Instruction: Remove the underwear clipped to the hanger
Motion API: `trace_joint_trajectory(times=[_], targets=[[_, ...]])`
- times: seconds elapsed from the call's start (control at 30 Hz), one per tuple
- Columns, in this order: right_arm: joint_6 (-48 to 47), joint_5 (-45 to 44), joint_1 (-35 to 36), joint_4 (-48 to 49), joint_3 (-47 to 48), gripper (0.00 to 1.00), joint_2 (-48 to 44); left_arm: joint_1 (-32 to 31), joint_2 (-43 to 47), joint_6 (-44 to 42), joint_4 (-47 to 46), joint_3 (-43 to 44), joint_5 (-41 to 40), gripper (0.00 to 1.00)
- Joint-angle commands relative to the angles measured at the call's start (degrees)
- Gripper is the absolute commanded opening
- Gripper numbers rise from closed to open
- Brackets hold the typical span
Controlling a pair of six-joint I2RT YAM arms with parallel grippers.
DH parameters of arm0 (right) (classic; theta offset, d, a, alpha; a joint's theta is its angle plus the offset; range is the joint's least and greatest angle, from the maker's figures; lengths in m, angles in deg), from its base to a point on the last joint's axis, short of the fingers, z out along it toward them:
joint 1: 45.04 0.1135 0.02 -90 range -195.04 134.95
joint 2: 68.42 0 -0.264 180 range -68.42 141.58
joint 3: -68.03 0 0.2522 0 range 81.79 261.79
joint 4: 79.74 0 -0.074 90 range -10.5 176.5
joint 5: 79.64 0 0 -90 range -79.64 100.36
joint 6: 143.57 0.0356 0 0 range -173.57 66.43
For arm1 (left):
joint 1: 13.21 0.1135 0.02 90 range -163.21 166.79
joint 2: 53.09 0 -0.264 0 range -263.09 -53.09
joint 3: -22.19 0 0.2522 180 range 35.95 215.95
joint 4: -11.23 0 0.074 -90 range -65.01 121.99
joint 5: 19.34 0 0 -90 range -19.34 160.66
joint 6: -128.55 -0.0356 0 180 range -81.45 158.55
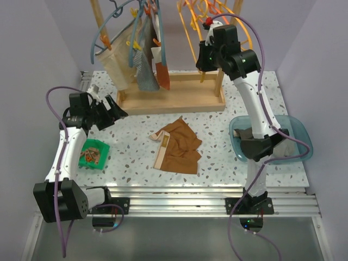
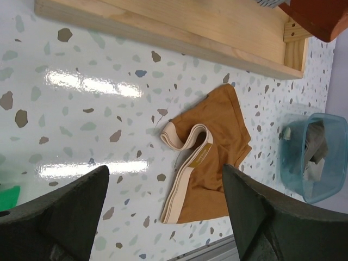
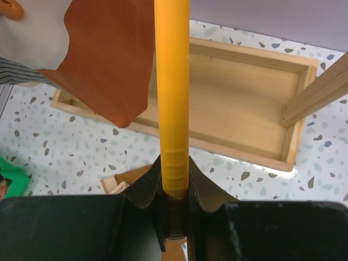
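The rust-brown underwear (image 1: 179,147) with its pale beige waistband lies crumpled and free on the speckled table, mid-front. It also shows in the left wrist view (image 2: 217,147), and a corner of it in the right wrist view (image 3: 136,176). My right gripper (image 1: 205,62) is raised at the rack, shut on the yellow-orange hanger (image 3: 171,81); in its own view the gripper (image 3: 175,171) pinches the hanger's straight bar. No cloth shows on that bar. My left gripper (image 1: 116,110) is open and empty above the table's left side, well left of the underwear; its own view shows the gripper (image 2: 164,171) spread wide.
A wooden rack base (image 1: 174,97) stands at the back, with cloths (image 1: 138,62) hung on blue-grey hangers and a rust-red cloth (image 3: 109,60). More orange hangers (image 1: 191,16) hang at the top. A green tray (image 1: 93,153) sits front left, a blue bin (image 1: 299,142) right.
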Motion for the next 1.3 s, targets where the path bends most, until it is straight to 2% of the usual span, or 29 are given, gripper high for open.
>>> trace_joint_trajectory(times=[0.0,0.27,0.43,0.6,0.63,0.73,0.77,0.97,1.07,1.27], targets=[[3.29,3.87,-1.08,3.90,1.66,0.00,0.99,0.05,2.43,-0.71,-1.92,-1.01,1.93,0.87],[5.23,9.16,-1.35,10.95,1.74,0.00,1.78,0.14,2.61,-0.98,-2.62,-1.37,3.86,0.86],[3.48,9.60,-1.35,5.34,-2.12,0.00,-1.02,0.14,3.22,-1.59,-4.11,-1.63,5.88,0.86],[0.84,6.89,-1.26,-3.70,-17.22,0.00,-11.38,0.05,3.23,-2.20,-6.05,-2.59,11.15,0.86],[0.06,5.92,-1.09,-4.59,-23.86,0.00,-13.92,0.14,3.23,-2.90,-6.14,-2.60,12.64,0.87],[-0.39,5.99,-0.91,-4.78,-35.05,0.00,-24.82,-0.04,3.40,-3.79,-6.14,-3.03,13.27,0.86],[-0.39,6.61,-0.65,-4.52,-42.14,0.00,-27.28,-0.04,3.57,-3.88,-6.31,-3.38,13.96,0.86],[0.66,8.10,4.44,-8.99,-60.45,0.00,-39.95,-1.09,4.02,-3.26,-8.34,-5.58,16.17,0.86],[2.85,7.32,8.40,-10.92,-64.34,0.00,-42.42,-1.97,3.93,-3.70,-8.16,-5.58,15.99,0.86],[5.06,1.61,9.20,-16.89,-66.21,0.00,-39.72,-2.94,3.93,-4.40,-6.32,-5.23,15.11,0.86]])
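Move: The right hand already pinches one end of the yellow hanger, held out at the rack. The rack's rail lies about 11 cm ahead of the hand and some 15 cm above. The coral hangers are roughly 9 cm ahead, 8 cm right and 8 cm up; the rust cloth hangs about 9 cm ahead, 14 cm left and 15 cm below. From the open left hand, the rail is some 24 cm ahead, 22 cm right and 33 cm up. Still pinching the yellow hanger by its end, the right hand eases about 2 cm forward and left towards the rail, its left side lifting slightly. It then swings back fast towards the robot, nearly 30 cm, sinking some 16 cm and drifting right as it tips down. The left hand, open and empty, slides about 5 cm right and a little back, turning clockwise. ##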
